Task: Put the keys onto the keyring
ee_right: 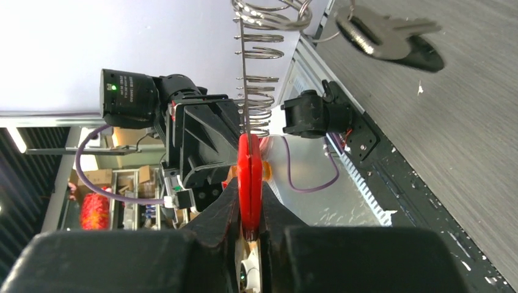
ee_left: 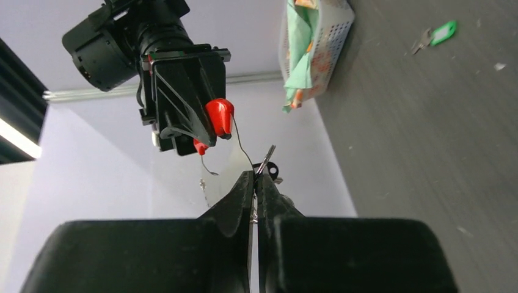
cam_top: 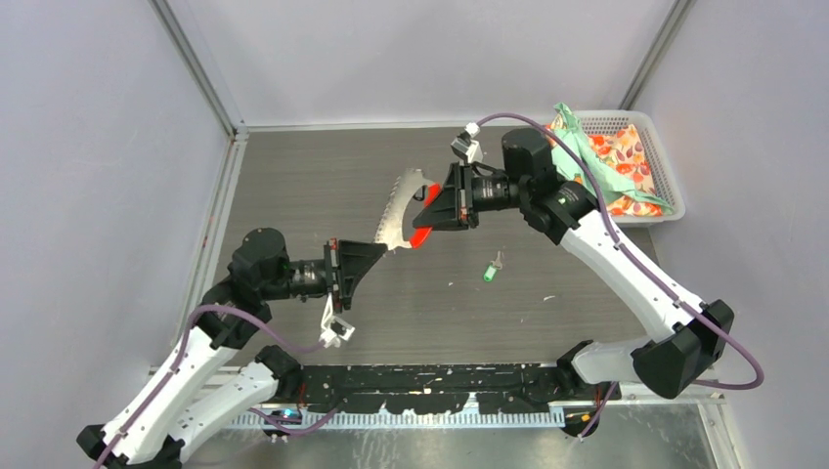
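Observation:
The keyring [cam_top: 401,208], a flat, curved silvery plate with a row of small rings and a red handle [ee_right: 249,155], is stretched in the air between my two grippers. My right gripper [ee_right: 249,182] is shut on the red handle. My left gripper [ee_left: 256,176] is shut on the plate's other end. The key with the black tag [ee_right: 382,30] hangs off one of the rings [ee_right: 256,79]; in the left wrist view it [ee_left: 272,168] peeks out just behind my fingertips. The green-tagged key [cam_top: 491,271] lies flat on the table, to the right of both grippers [ee_left: 437,35].
A white basket [cam_top: 667,161] holding a green and floral cloth [cam_top: 596,161] stands at the back right corner. Grey walls close the table on the left, back and right. Small white specks dot the tabletop near the green-tagged key.

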`<action>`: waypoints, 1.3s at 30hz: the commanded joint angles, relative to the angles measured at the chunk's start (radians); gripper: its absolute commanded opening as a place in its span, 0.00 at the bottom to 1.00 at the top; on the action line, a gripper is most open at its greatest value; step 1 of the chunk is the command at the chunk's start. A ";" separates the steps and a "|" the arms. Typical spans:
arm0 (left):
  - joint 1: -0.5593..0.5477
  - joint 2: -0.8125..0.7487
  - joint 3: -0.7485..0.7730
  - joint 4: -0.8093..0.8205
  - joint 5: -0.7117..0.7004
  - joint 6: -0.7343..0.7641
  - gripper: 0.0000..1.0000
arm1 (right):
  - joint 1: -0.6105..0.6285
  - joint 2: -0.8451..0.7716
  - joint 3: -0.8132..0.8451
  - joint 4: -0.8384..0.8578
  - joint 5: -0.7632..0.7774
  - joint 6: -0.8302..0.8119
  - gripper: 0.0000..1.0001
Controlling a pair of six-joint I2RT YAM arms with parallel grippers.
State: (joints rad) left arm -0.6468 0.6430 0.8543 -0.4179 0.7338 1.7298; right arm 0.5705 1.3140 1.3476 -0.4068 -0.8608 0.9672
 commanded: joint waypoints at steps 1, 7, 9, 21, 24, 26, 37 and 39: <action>-0.003 -0.007 0.087 -0.119 0.095 -0.284 0.01 | -0.012 0.005 -0.008 0.036 0.013 -0.007 0.18; -0.003 0.056 0.174 -0.106 0.042 -0.726 0.00 | -0.012 0.020 -0.008 0.073 0.013 -0.012 0.40; -0.004 0.086 0.221 -0.095 0.006 -0.938 0.00 | -0.012 0.020 -0.001 0.088 0.012 -0.027 0.42; 0.000 0.150 0.296 -0.065 -0.062 -1.542 0.00 | -0.028 -0.026 0.196 -0.333 0.092 -0.503 0.66; 0.003 0.154 0.300 -0.021 -0.050 -1.650 0.00 | -0.029 -0.132 0.147 -0.310 0.177 -0.587 0.73; 0.004 0.158 0.303 0.000 -0.030 -1.707 0.00 | -0.029 -0.203 0.099 -0.226 0.179 -0.600 0.80; 0.007 0.201 0.324 0.047 -0.011 -1.894 0.00 | 0.054 -0.244 -0.026 0.280 -0.008 -0.460 0.84; 0.012 0.206 0.321 0.056 -0.042 -1.929 0.00 | 0.121 -0.222 -0.005 0.218 0.052 -0.543 0.82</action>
State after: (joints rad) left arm -0.6449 0.8471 1.1374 -0.4404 0.7025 -0.0956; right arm 0.5991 1.0416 1.3407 -0.2878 -0.8314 0.4759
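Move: Both hands still hold the keyring in the air: the left pinches its near end, with the keyring's middle about 7 cm ahead and 5 cm to the right, level. The right grips the red handle, that middle some 4 cm to its left, level. From the right hand, the black-fob key hangs about 5 cm ahead, 2 cm left and 4 cm lower; the green-tag key lies on the table roughly 6 cm ahead, 15 cm right, 34 cm below. Right opens off the red handle, rising about 8 cm and back; left rolls the keyring downward 100 degrees. ##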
